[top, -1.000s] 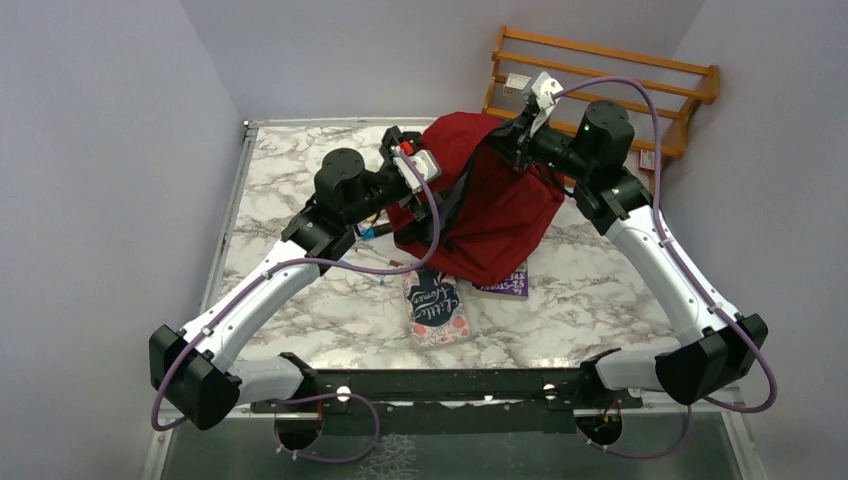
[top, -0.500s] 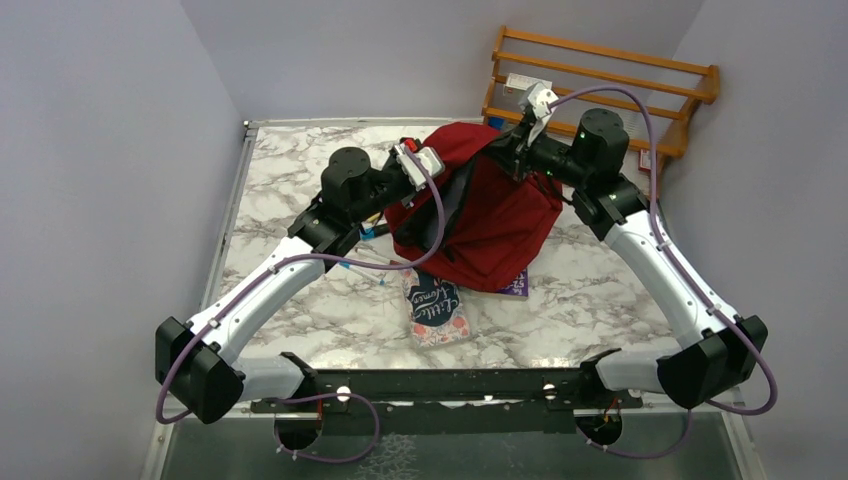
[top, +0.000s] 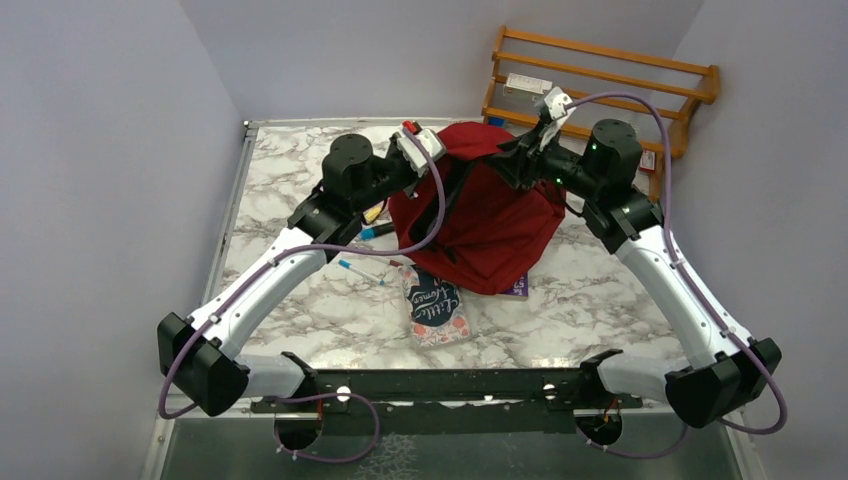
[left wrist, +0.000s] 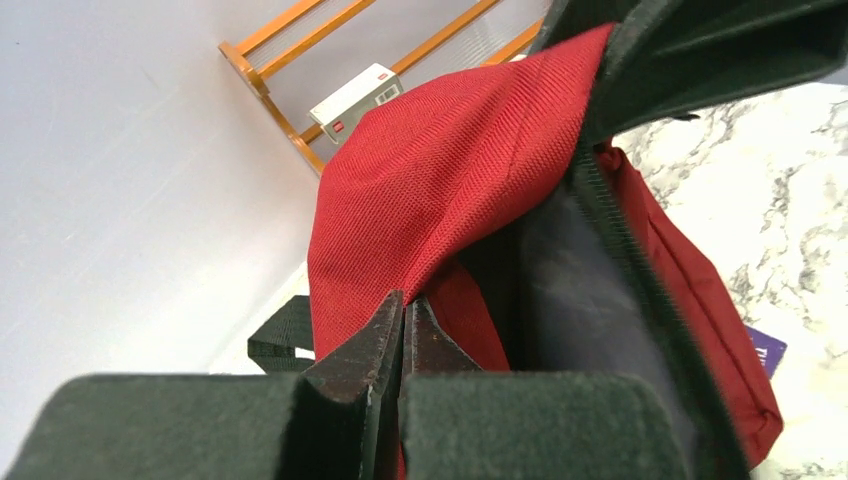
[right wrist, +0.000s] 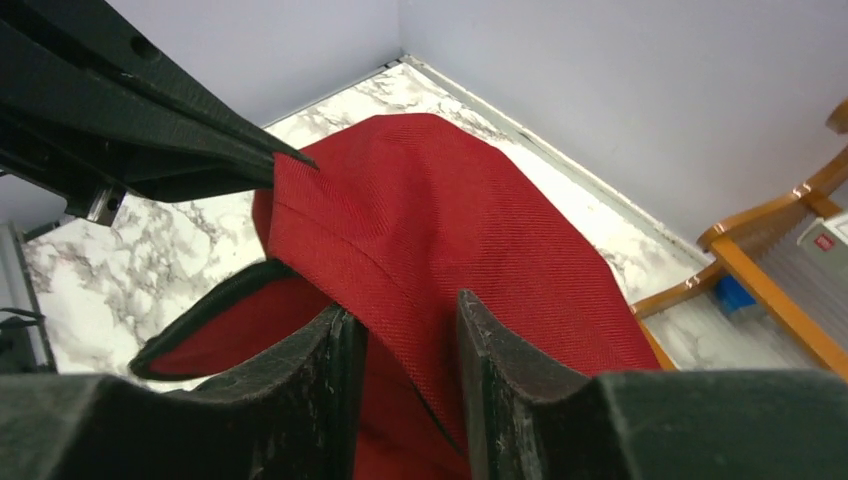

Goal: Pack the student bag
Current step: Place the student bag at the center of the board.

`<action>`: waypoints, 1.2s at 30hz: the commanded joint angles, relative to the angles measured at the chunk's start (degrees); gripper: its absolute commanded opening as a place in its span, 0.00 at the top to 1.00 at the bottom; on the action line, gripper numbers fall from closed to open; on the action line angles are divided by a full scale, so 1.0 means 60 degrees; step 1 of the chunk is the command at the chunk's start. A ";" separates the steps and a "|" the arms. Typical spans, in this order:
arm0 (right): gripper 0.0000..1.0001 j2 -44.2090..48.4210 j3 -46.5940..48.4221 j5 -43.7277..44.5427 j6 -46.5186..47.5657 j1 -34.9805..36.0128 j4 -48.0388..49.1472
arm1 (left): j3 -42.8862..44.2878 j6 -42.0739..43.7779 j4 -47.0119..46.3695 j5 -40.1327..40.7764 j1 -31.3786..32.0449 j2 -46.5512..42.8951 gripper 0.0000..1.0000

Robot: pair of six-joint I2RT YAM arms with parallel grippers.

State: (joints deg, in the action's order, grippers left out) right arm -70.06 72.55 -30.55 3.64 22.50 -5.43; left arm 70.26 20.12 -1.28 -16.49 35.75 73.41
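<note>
The student bag, dark red with black zip edges, stands bunched up on the marble table. My left gripper is shut on the red fabric at the rim of its mouth, on the left side. In the left wrist view its fingertips pinch the bag beside the grey lining. My right gripper is at the bag's top right. In the right wrist view its jaws stand apart around a loose fold of the bag. The left gripper's fingers show there too, holding the flap's far corner.
A floral-covered book lies in front of the bag, and a purple book pokes out from under it. A pen and a blue marker lie to the left. A wooden rack with a white box stands behind.
My left gripper has shut on the bag's rim. My right gripper's jaws have parted, and its arm has shifted slightly right.
</note>
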 commanded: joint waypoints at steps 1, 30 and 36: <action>0.56 0.0726 -0.0142 0.0873 -0.1473 0.0014 -0.0864 | 0.0833 -0.0492 0.0462 -0.0527 0.0044 0.0264 1.00; 0.26 0.1335 -0.2348 0.1842 -0.8581 0.0549 0.0663 | 0.2044 -0.2346 0.0872 -0.0313 0.0075 0.1330 1.00; 0.25 0.0768 -0.2084 0.2028 -0.8344 0.0848 0.0733 | 0.2005 -0.2284 0.0876 -0.0367 0.0074 0.1374 1.00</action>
State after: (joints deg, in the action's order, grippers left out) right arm -63.66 57.47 -19.38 -46.94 26.41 -3.79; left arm 80.86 6.66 5.91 -16.97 35.75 81.78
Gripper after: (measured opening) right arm 0.752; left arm 0.005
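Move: The student bag hangs between the hands. From the right hand, the bag's zipped rim is about 7 cm below, 3 cm back and 3 cm left; the treehouse book is some 35 cm down, 1 cm back and 2 cm right, with the Little Women book 9 cm back and 10 cm left. From the left hand, which already pinches the cloth, the bag's middle lies about 17 cm below, 5 cm right and 3 cm back. Right hand sinks some 6 cm and back to the rim, tipping down, opening; left, still pinching, eases right. ##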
